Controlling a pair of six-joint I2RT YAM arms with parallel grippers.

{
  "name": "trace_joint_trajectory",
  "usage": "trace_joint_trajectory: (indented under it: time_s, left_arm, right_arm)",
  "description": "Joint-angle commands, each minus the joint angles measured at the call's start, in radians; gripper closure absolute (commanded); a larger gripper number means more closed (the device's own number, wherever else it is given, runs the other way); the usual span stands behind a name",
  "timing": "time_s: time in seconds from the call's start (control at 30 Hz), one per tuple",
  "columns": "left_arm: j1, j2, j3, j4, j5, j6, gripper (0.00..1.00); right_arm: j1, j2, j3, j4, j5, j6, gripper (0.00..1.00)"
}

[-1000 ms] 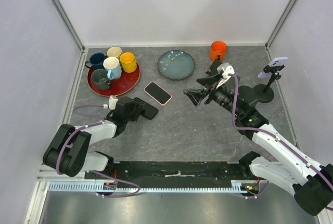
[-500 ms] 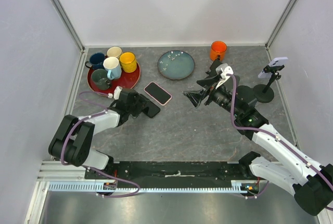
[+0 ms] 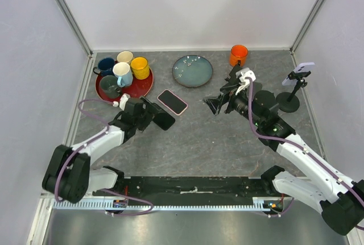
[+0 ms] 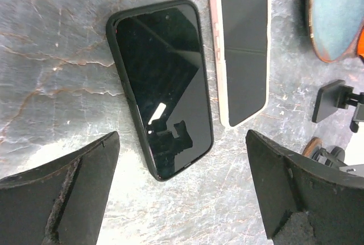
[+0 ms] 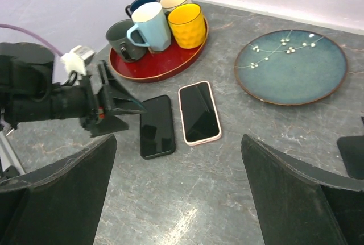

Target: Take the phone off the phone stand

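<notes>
A pale phone (image 3: 305,66) sits tilted on top of the black phone stand (image 3: 290,98) at the far right of the table. Neither gripper is near it. My left gripper (image 3: 154,115) (image 4: 182,162) is open, low over the table, with nothing between its fingers. A black phone (image 3: 166,121) (image 4: 162,94) lies flat just ahead of its fingertips. A pink-cased phone (image 3: 172,102) (image 4: 242,49) lies beside it. My right gripper (image 3: 218,104) (image 5: 177,160) hangs open and empty above the middle of the table, facing left towards both flat phones.
A red tray (image 3: 136,90) with several mugs stands at the back left. A blue-green plate (image 3: 192,70) and an orange mug (image 3: 238,55) are at the back. Another black stand (image 4: 334,100) is close behind my right gripper. Walls close in on both sides.
My left gripper has opened wide and drawn back off the black phone, which stays flat on the table. The right arm has shifted slightly towards the right.
</notes>
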Motion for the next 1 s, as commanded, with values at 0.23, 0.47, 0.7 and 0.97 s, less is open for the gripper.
trace_joint_trajectory:
  time_s: [0.23,0.47,0.7,0.97]
  left_arm:
    - [-0.001,-0.355,0.044,-0.213,-0.145,0.284,0.01]
    - [-0.001,-0.545,0.203,-0.325,-0.193,0.543,0.01]
    - [-0.003,-0.634,0.348,-0.371,-0.174,0.828,0.01]
    - [-0.001,-0.746,0.224,-0.301,-0.191,0.904,0.01]
  right_arm:
    - [0.002,0.056,0.207,-0.295,0.24,-0.013,0.02]
    - [0.002,0.145,0.329,-0.485,0.405,0.027,0.02]
    - [-0.041,0.26,0.511,-0.66,0.674,0.059,0.02]
    - [-0.298,0.344,0.652,-0.738,0.787,0.082,0.02]
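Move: The last phone, still on the black stand at the far right, is about 38 cm right of my open right hand, 11 cm ahead and 8 below; the empty middle stand is 15 cm right and 6 ahead, the folding stand 6 right and 14 ahead. From my left hand that phone is some 75 cm right, 7 ahead; the black phone already lies just below, 3 cm right, with the pink phone 10 right, 8 ahead. I swing my empty right hand to the right, about 16 cm, and some 9 cm forward, over the stands towards the last phone, speeding up, turning clockwise nearly 50 degrees and tipping down a little, fingers wide open. Meanwhile my open left hand leaves the black phone, rising about 26 cm while drawing left and back, its fingers levelling out from their downward slant. ##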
